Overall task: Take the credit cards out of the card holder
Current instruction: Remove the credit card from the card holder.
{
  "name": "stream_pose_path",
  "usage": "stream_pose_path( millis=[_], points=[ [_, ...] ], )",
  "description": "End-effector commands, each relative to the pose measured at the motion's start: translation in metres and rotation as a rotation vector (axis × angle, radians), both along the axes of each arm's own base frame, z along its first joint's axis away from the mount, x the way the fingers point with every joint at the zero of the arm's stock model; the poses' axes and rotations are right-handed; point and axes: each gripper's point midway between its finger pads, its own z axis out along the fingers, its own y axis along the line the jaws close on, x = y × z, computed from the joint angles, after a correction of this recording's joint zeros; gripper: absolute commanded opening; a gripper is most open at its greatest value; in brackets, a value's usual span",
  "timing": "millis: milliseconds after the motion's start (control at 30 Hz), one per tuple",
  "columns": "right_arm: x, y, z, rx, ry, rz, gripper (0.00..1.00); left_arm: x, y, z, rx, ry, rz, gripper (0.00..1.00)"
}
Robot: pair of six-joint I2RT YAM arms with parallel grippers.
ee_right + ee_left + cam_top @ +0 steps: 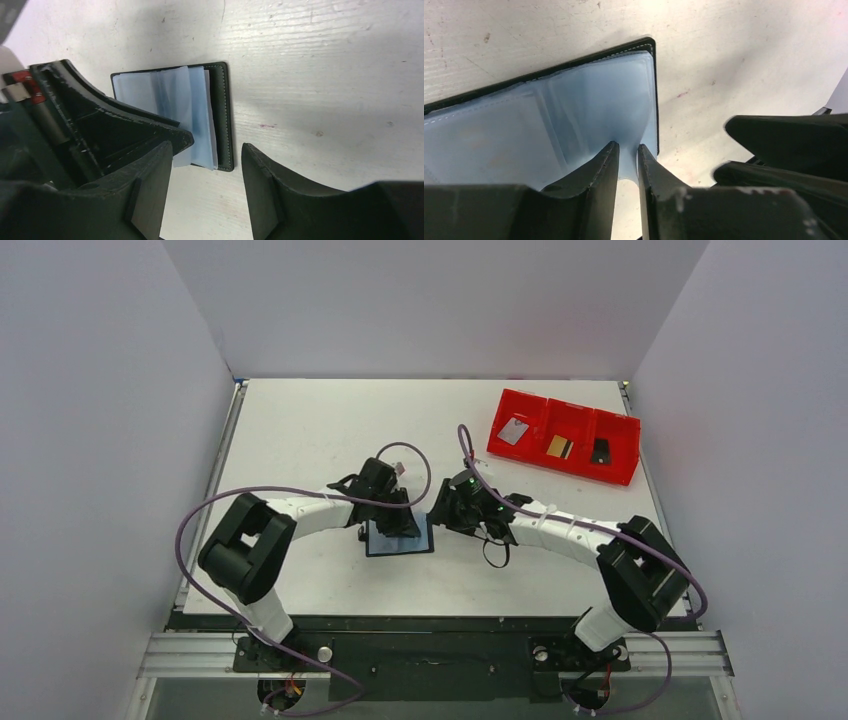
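Observation:
The card holder (400, 540) lies open on the table, black cover down, its bluish plastic sleeves (524, 125) facing up. My left gripper (405, 523) is over its right part. Its jaws (628, 147) stand a little apart, with a lifted sleeve edge running up between them. My right gripper (440, 512) hovers just right of the holder (222, 115), open (207, 150), with the holder's right edge showing between its fingers. Three credit cards lie in the red tray's compartments: a silver-grey one (513, 430), a gold one (560, 446) and a black one (600, 450). No card shows in the sleeves.
The red three-compartment tray (628, 465) sits at the back right of the white table. The two grippers are close together at the holder's right edge; the right one's fingers (789, 135) show in the left wrist view. Purple cables loop over both arms.

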Motion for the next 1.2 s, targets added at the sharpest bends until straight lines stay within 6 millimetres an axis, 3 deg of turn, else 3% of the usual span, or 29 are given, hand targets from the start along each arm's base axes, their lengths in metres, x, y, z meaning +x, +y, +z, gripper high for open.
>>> stream_pose_path(
  millis=[0, 200, 433, 600, 800, 833, 967, 1167],
  points=[
    [0.009, -0.019, 0.020, -0.010, -0.074, -0.063, 0.50, 0.016, -0.020, 0.011, -0.055, -0.044, -0.017, 0.23],
    [0.006, -0.028, 0.021, -0.032, -0.078, -0.077, 0.50, 0.018, -0.024, 0.014, -0.063, -0.048, -0.024, 0.39],
    [0.006, -0.022, 0.028, -0.069, -0.096, -0.053, 0.50, 0.025, -0.012, 0.045, -0.062, -0.113, 0.024, 0.50],
    [0.008, 0.003, 0.041, -0.073, -0.120, -0.005, 0.50, 0.033, 0.035, 0.054, 0.052, -0.138, 0.166, 0.54],
    [0.005, 0.049, 0.035, -0.087, -0.102, 0.097, 0.49, 0.032, 0.093, 0.055, 0.119, -0.135, 0.294, 0.54],
    [0.002, 0.055, 0.024, -0.107, -0.085, 0.115, 0.49, 0.033, 0.101, 0.055, 0.125, -0.135, 0.307, 0.54],
    [0.003, 0.080, 0.016, -0.118, -0.067, 0.170, 0.49, 0.023, 0.117, 0.057, 0.131, -0.137, 0.316, 0.54],
    [0.003, 0.099, 0.000, -0.166, -0.048, 0.219, 0.48, 0.012, 0.129, 0.056, 0.133, -0.130, 0.326, 0.55]
  ],
)
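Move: The open card holder lies almost under the left hand, its middle about 3 cm to the left, level fore and aft and some 2 cm below; the fingertips are at the clear sleeve on its right half. Its strap sticks out some 11 cm to the left of that hand. From the right hand the holder's middle is about 9 cm left, 1 cm back and 5 cm below, the strap some 17 cm left. Left fingers open at the sleeve, then withdraw 12 cm left, rising; right hand swings left above the holder. ##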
